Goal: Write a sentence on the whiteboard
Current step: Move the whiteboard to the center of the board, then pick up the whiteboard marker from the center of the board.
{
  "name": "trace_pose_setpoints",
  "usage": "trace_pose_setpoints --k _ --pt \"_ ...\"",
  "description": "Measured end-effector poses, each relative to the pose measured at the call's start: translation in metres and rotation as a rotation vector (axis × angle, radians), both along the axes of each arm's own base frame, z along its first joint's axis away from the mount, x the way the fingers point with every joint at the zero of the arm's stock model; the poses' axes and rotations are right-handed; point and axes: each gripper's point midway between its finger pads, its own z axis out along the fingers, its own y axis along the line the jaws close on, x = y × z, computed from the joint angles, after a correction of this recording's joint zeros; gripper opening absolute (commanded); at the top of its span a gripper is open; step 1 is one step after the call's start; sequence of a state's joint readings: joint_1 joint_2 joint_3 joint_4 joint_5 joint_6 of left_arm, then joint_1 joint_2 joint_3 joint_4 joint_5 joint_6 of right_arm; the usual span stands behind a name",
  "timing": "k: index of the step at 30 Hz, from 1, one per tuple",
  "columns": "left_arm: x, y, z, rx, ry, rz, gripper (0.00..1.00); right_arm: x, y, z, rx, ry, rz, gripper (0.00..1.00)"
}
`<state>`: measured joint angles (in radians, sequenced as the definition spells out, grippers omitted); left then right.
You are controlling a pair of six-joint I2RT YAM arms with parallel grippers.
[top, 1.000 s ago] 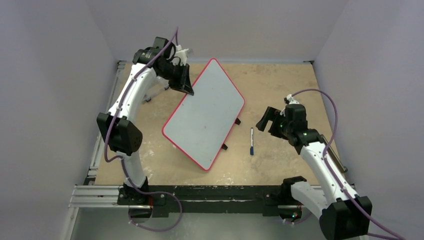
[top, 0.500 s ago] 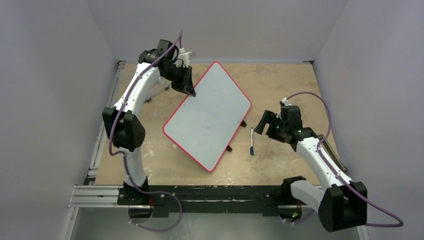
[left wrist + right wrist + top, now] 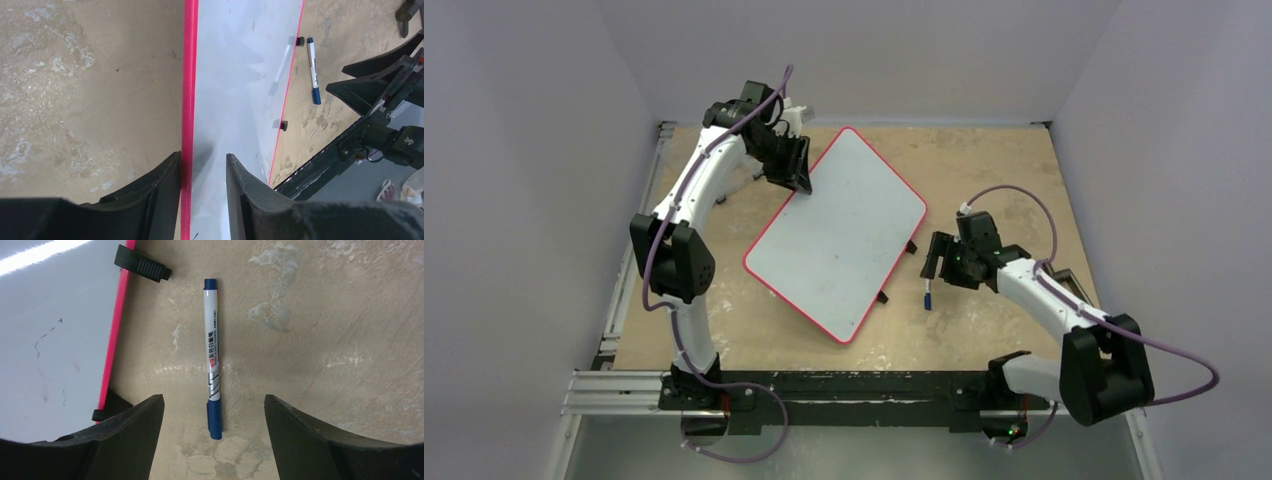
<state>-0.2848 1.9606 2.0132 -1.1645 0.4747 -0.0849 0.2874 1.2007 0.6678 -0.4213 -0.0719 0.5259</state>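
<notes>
The whiteboard, white with a thin red rim, lies at a slant in the middle of the table, raised on its black feet. No blue sentence shows on it, only faint smudges. My left gripper is at its far left edge, its fingers either side of the red rim and opening. A blue-capped white marker lies on the table right of the board. My right gripper hovers over it, open and empty, with the marker centred between the fingers.
Two black feet stick out from the board's right edge near the marker. A metal rail with the arm bases runs along the near edge. Grey walls close in the table on three sides.
My left gripper has shifted the board a little to the right. My right gripper has moved left and down over the marker.
</notes>
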Motion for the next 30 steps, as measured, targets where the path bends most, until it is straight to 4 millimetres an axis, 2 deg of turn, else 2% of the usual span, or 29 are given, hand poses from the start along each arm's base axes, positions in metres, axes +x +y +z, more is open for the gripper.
trace_pose_setpoints --k 3,7,12,17,23,26,28,30 --pt "0.001 0.001 0.000 0.008 -0.005 0.004 0.44 0.000 0.002 -0.010 -0.031 0.035 0.007 0.70" --pt "0.000 0.004 0.007 0.016 -0.028 0.010 0.51 0.009 0.002 -0.013 -0.084 0.045 -0.002 0.68" --pt "-0.005 0.005 0.028 0.008 -0.087 0.012 0.55 0.024 0.010 -0.013 -0.141 0.035 0.007 0.63" --pt "-0.009 0.008 0.042 0.006 -0.125 0.016 0.57 0.028 0.013 -0.026 -0.188 0.067 0.013 0.56" --pt "-0.010 0.011 0.049 0.015 -0.147 0.024 0.61 0.030 0.013 -0.043 -0.240 0.113 0.007 0.40" --pt "-0.014 0.013 0.054 0.013 -0.160 0.025 0.63 0.034 0.013 -0.045 -0.261 0.112 0.003 0.30" --pt "-0.020 0.015 0.063 0.010 -0.180 0.027 0.64 0.036 0.013 -0.045 -0.279 0.111 0.001 0.20" --pt "-0.027 0.017 0.074 0.003 -0.208 0.030 0.65 0.038 0.013 -0.046 -0.294 0.110 -0.001 0.06"
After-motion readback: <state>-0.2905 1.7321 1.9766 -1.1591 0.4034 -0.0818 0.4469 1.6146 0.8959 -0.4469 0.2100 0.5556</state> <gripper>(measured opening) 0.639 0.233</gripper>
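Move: The marker's middle lies about 2 cm ahead of my right hand, 1 cm left and 5 below; the whiteboard's far black clip is some 9 cm ahead and 5 left, its near clip 2 back and 12 left, both about 5 below. My left hand is at the raised left edge of the tilted whiteboard, whose middle lies roughly 6 cm back, 9 right and 10 below; from that hand the marker is about 30 cm right, 14 back, 20 below. I bring my right hand down nearly 5 cm and forward about 4 onto the far half of the marker, straightening its leftward lean by some 15 degrees and closing the fingers most of the way around the barrel. Meanwhile I open my left fingers further and lift that hand about 7 cm, drawing slightly back, so it comes free of the whiteboard's edge. ##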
